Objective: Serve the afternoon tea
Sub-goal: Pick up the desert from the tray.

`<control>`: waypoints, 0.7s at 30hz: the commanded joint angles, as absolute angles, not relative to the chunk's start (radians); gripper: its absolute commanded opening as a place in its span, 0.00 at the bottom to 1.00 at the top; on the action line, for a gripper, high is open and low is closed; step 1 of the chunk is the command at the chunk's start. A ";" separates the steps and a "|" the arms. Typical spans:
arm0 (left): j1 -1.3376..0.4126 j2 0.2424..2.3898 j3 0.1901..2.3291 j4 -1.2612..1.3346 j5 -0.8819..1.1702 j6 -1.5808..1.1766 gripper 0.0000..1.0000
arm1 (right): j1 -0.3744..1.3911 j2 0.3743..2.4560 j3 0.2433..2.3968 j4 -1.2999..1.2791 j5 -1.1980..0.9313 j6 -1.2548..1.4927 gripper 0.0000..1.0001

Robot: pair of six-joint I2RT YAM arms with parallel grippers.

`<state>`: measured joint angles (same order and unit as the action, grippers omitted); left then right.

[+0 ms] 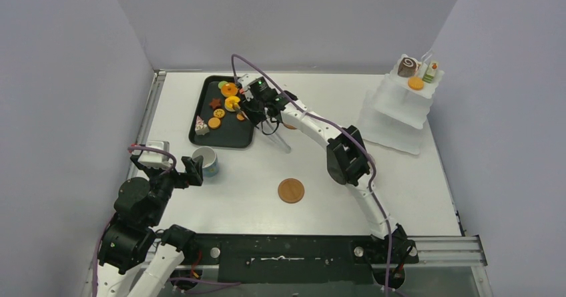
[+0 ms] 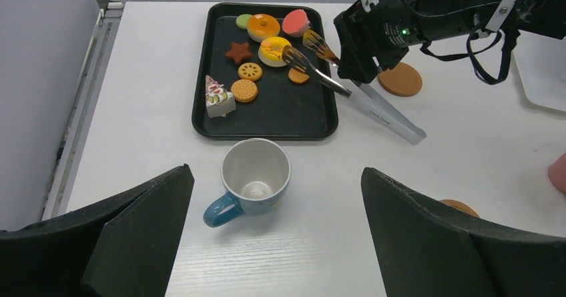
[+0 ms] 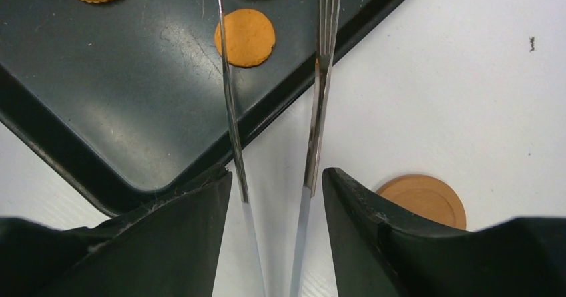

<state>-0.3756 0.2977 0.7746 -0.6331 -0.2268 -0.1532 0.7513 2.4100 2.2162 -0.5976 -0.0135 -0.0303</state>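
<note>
The black tray (image 1: 230,133) holds toy pastries: orange tarts (image 2: 263,26), a star cookie (image 2: 238,51), round cookies (image 2: 244,90), a cake slice (image 2: 217,98), a green disc (image 2: 243,21) and a flat orange disc (image 3: 245,37). My right gripper (image 3: 277,173) is half open around the metal tongs (image 2: 360,100). The tong tips stand apart over the tray, beside a yellow tart (image 2: 272,49), with nothing between them. The blue cup (image 2: 255,177) stands upright and empty in front of the tray. My left gripper (image 2: 275,173) is open just left of the cup, not touching it.
A white tiered stand (image 1: 397,110) at the back right carries a chocolate roll (image 1: 407,67) and other pastries on top. One brown coaster (image 1: 291,191) lies mid-table and another (image 3: 422,197) lies by the tray. A pink shape (image 2: 558,173) is cut off at the right edge.
</note>
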 commanded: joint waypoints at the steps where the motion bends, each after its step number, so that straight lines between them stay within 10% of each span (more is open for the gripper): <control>1: -0.368 0.305 0.781 -0.582 -0.225 -0.143 0.97 | 0.743 2.428 2.255 -0.558 -0.044 -0.032 0.55; 12: -0.367 0.307 0.780 -0.583 -0.225 -0.140 0.97 | 0.686 2.279 1.940 -0.379 -0.229 -0.069 0.75; 21: -0.365 0.313 0.781 -0.583 -0.225 -0.141 0.97 | 0.675 2.252 1.801 -0.283 -0.261 -0.139 0.70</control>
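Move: The right hand is empty. The tongs lie across the tray's right rim below it, middle about 8 cm down, level fore-and-aft and some 2 cm to the right, forks forward-left. The orange cookie lies 3 cm ahead and 4 cm left, the yellow donut about 6 cm ahead and 7 cm left, the far coaster 2 cm ahead and 11 cm right. From the left hand the tongs' middle is roughly 25 cm ahead, 20 cm right and 26 cm below. The right hand, its half-open fingers pointing forward-left and steeply down, opens to about three quarters and sinks some 7 cm to the loose tongs, first straight down, then also sliding about 4 cm right and a little back, away from the desserts. The fingers tip down a few degrees more as they come to straddle the two tong arms at the front of the grey handle, where the descent stops with the tongs not yet visibly squeezed. ##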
